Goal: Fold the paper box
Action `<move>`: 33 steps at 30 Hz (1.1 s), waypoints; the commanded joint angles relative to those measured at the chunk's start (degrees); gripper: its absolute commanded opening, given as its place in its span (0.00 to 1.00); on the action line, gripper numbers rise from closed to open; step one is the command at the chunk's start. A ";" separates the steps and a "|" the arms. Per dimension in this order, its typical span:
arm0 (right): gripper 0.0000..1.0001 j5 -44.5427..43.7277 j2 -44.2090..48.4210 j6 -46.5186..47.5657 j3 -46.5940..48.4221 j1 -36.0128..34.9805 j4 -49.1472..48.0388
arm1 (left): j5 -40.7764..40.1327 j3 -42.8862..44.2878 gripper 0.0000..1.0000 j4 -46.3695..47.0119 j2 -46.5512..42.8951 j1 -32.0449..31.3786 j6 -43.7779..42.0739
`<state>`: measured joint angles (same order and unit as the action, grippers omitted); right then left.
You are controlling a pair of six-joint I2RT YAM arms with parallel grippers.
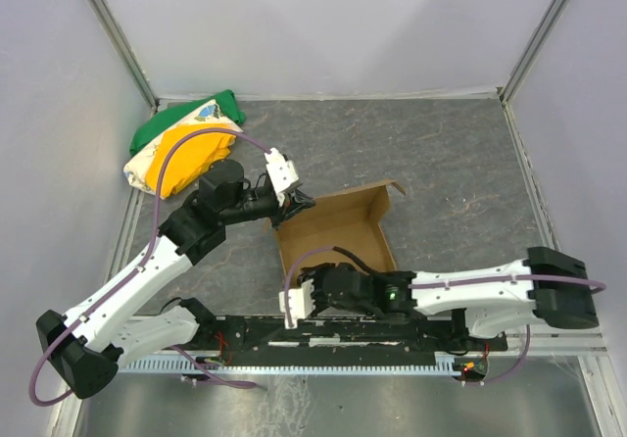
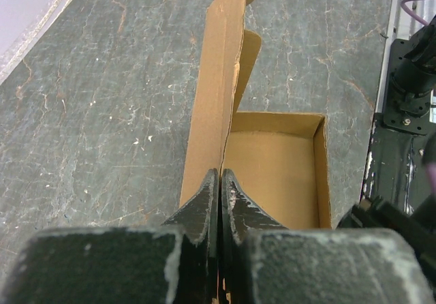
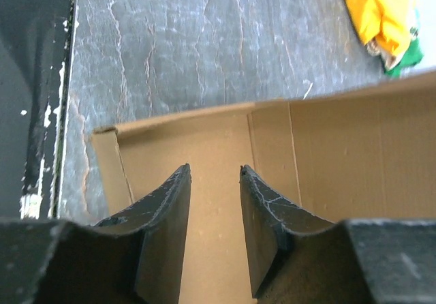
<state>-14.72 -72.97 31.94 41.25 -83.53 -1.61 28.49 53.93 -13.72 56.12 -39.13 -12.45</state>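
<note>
The paper box (image 1: 338, 226) is brown corrugated cardboard, partly formed into a shallow open tray in the middle of the table. In the left wrist view its floor (image 2: 272, 174) lies to the right of a tall upright wall. My left gripper (image 1: 295, 204) is shut on the near end of that wall (image 2: 220, 173), at the box's far left corner. My right gripper (image 1: 312, 282) hovers at the box's near left part. Its fingers (image 3: 214, 172) stand open over the inner cardboard (image 3: 340, 147), with nothing between them.
A green, yellow and white cloth bundle (image 1: 181, 148) lies at the far left of the table, its edge (image 3: 381, 11) showing in the right wrist view. The black base rail (image 1: 392, 334) runs along the near edge. Pale walls enclose the grey table on three sides.
</note>
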 commanded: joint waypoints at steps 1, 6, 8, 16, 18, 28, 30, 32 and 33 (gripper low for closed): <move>0.43 -1.25 -6.73 9.20 0.78 -1.37 -16.85 | -0.49 -1.42 0.03 -4.83 0.23 -0.33 3.10; 0.43 -0.63 -13.61 12.72 4.24 -1.40 -21.33 | -0.91 -1.37 0.03 -5.59 -0.19 -0.32 2.77; 0.43 0.33 -15.79 14.14 6.43 -1.31 -22.06 | -0.81 -1.52 0.03 -5.62 -0.20 -0.33 2.98; 0.46 5.22 -23.08 17.43 15.56 0.59 -19.70 | -0.72 -2.18 0.03 -6.15 -1.29 -0.34 2.98; 0.45 5.27 -24.67 16.81 17.04 1.76 -19.45 | -0.72 -2.36 0.03 -6.21 -1.44 -0.33 3.10; 0.43 -0.20 -20.44 9.85 11.37 9.34 -18.52 | -0.82 -1.62 0.03 -6.28 -0.43 -0.33 2.53; 0.43 1.04 -17.77 9.56 9.78 10.08 -17.93 | -0.89 -1.34 0.03 -6.32 -0.11 -0.29 2.30; 0.43 3.16 -15.48 9.02 9.78 10.05 -15.67 | -1.03 -0.92 0.03 -6.37 0.24 -0.33 2.11; 0.43 4.22 -14.51 7.96 10.22 10.05 -14.32 | -1.19 -0.81 0.03 -6.45 0.41 -0.33 1.92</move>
<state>-12.25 -93.76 42.87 50.85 -74.11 -16.88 28.10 53.04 -15.92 55.35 -39.29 -12.43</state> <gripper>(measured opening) 0.430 0.045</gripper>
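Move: The tray's far-left corner, at the foot of the raised lid, lies about 10 cm ahead of the empty right hand, some 9 cm to its left and 8 cm lower. The tray's near-left corner is roughly 6 cm back, 6 cm left and 8 cm below; the lid's pinched edge is about 8 cm ahead, 2 cm left and 14 cm above. From the left hand, which already holds that edge, the far-left corner lies 2 cm ahead, 8 cm left and 22 cm down. With its fingers kept part-open and pointing left, the right hand sweeps about 12 cm left across the tray towards the left wall, dipping some 3 cm and rising again, then swings forward about 7 cm while drawing back right some 5 cm, to end close by the far-left corner beneath the raised lid, the hand or forearm seeming to bear on the box. The left hand keeps its shut pinch on the lid's edge and stays nearly in place, sinking only about a centimetre at the end. ##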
